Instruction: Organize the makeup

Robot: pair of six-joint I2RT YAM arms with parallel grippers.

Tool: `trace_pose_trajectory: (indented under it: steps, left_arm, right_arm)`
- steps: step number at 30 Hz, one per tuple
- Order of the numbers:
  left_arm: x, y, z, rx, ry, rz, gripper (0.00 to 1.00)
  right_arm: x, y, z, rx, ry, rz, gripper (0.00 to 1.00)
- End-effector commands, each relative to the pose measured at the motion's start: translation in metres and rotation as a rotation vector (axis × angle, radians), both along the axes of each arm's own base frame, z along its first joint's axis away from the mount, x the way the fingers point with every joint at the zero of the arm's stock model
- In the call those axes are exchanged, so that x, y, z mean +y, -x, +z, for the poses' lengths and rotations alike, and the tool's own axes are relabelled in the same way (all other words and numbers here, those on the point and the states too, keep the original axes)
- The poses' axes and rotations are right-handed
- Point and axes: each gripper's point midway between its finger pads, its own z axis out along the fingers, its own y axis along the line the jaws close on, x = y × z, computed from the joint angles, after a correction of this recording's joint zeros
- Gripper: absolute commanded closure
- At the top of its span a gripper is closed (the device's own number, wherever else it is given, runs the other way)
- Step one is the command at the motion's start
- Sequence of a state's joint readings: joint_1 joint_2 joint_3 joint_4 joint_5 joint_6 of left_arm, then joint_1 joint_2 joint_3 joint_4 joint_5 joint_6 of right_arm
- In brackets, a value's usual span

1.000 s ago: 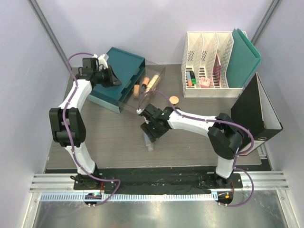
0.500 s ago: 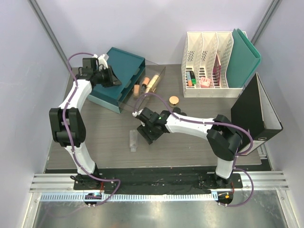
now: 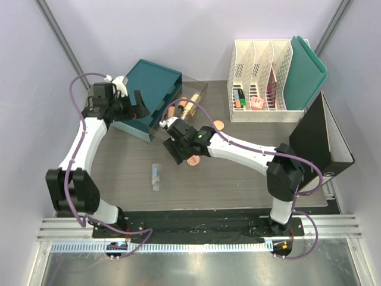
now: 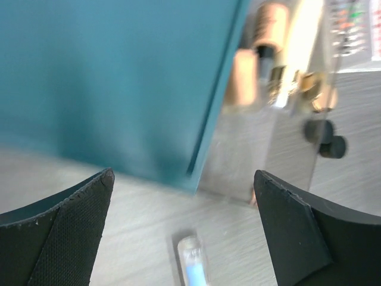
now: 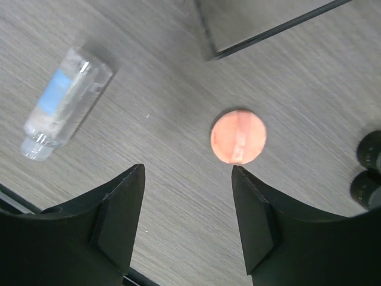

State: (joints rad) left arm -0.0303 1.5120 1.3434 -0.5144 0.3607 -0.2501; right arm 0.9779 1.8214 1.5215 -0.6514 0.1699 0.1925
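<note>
A clear tube (image 3: 156,176) with a blue label lies alone on the table; it also shows as the tube (image 5: 62,101) and the tube (image 4: 193,268) in the wrist views. A round pink compact (image 3: 193,159) lies flat just past my right gripper (image 3: 178,146), and the compact (image 5: 238,136) is ahead of the right fingertip. The right gripper (image 5: 187,173) is open and empty. Peach and tan bottles (image 3: 184,107) lie in a clear tray (image 3: 199,89). My left gripper (image 3: 134,106) hovers at the teal box (image 3: 152,80). The left gripper (image 4: 183,176) is wide open and empty.
White file holders (image 3: 259,80) with markers stand at the back right, beside a teal folder (image 3: 306,71) and a black binder (image 3: 321,140). Small black jars (image 5: 369,173) sit right of the compact. Another tan round piece (image 3: 218,124) lies by the tray.
The clear tube now lies free and further left on the table. My right gripper has moved up and left toward the tray. The left gripper has opened wide and its arm has swung left.
</note>
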Motion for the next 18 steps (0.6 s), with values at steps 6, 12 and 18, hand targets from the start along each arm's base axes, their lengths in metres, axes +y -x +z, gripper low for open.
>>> trace_pose_trajectory:
  steps: [6,12,18]
  left_arm:
    - [0.055,0.080,-0.019,0.149,-0.234,0.189,0.00]
    - [0.042,0.150,-0.070,0.361,-0.165,0.176,0.00]
    - [0.017,0.157,-0.075,0.413,-0.133,0.111,0.00]
  right_arm:
    - [-0.031,-0.069,0.053,-0.113,-0.090,-0.181,0.33]
    - [-0.081,-0.118,0.057,-0.106,-0.128,-0.330,0.34]
    - [-0.119,-0.146,0.067,-0.146,-0.133,-0.417,0.33]
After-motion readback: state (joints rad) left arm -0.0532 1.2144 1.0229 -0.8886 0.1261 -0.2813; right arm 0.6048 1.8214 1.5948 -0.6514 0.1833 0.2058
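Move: Lying some 24 cm back from the wide-open left hand, 4 cm to its right and 18 cm below, is the clear bottle; the green case is under that hand, its middle about 2 cm ahead, and the open drawer some 13 cm to the right, level fore and aft. For the empty right hand, the gold-lidded jar sits about 10 cm ahead, 14 cm right and 9 cm below. The black caps are 4 cm ahead and 16 cm right, the pink compact 3 cm back and 5 cm right. Leaving the space over the case, the left hand swings back about 15 cm, first edging left, then dropping some 8 cm towards the bottle, tipping its open fingers about 20 degrees further down. The right hand meanwhile travels forward, then increasingly right too, roughly 12 cm each way, high over the table towards the jar, turning clockwise some 20 degrees, fingers still part-open. ##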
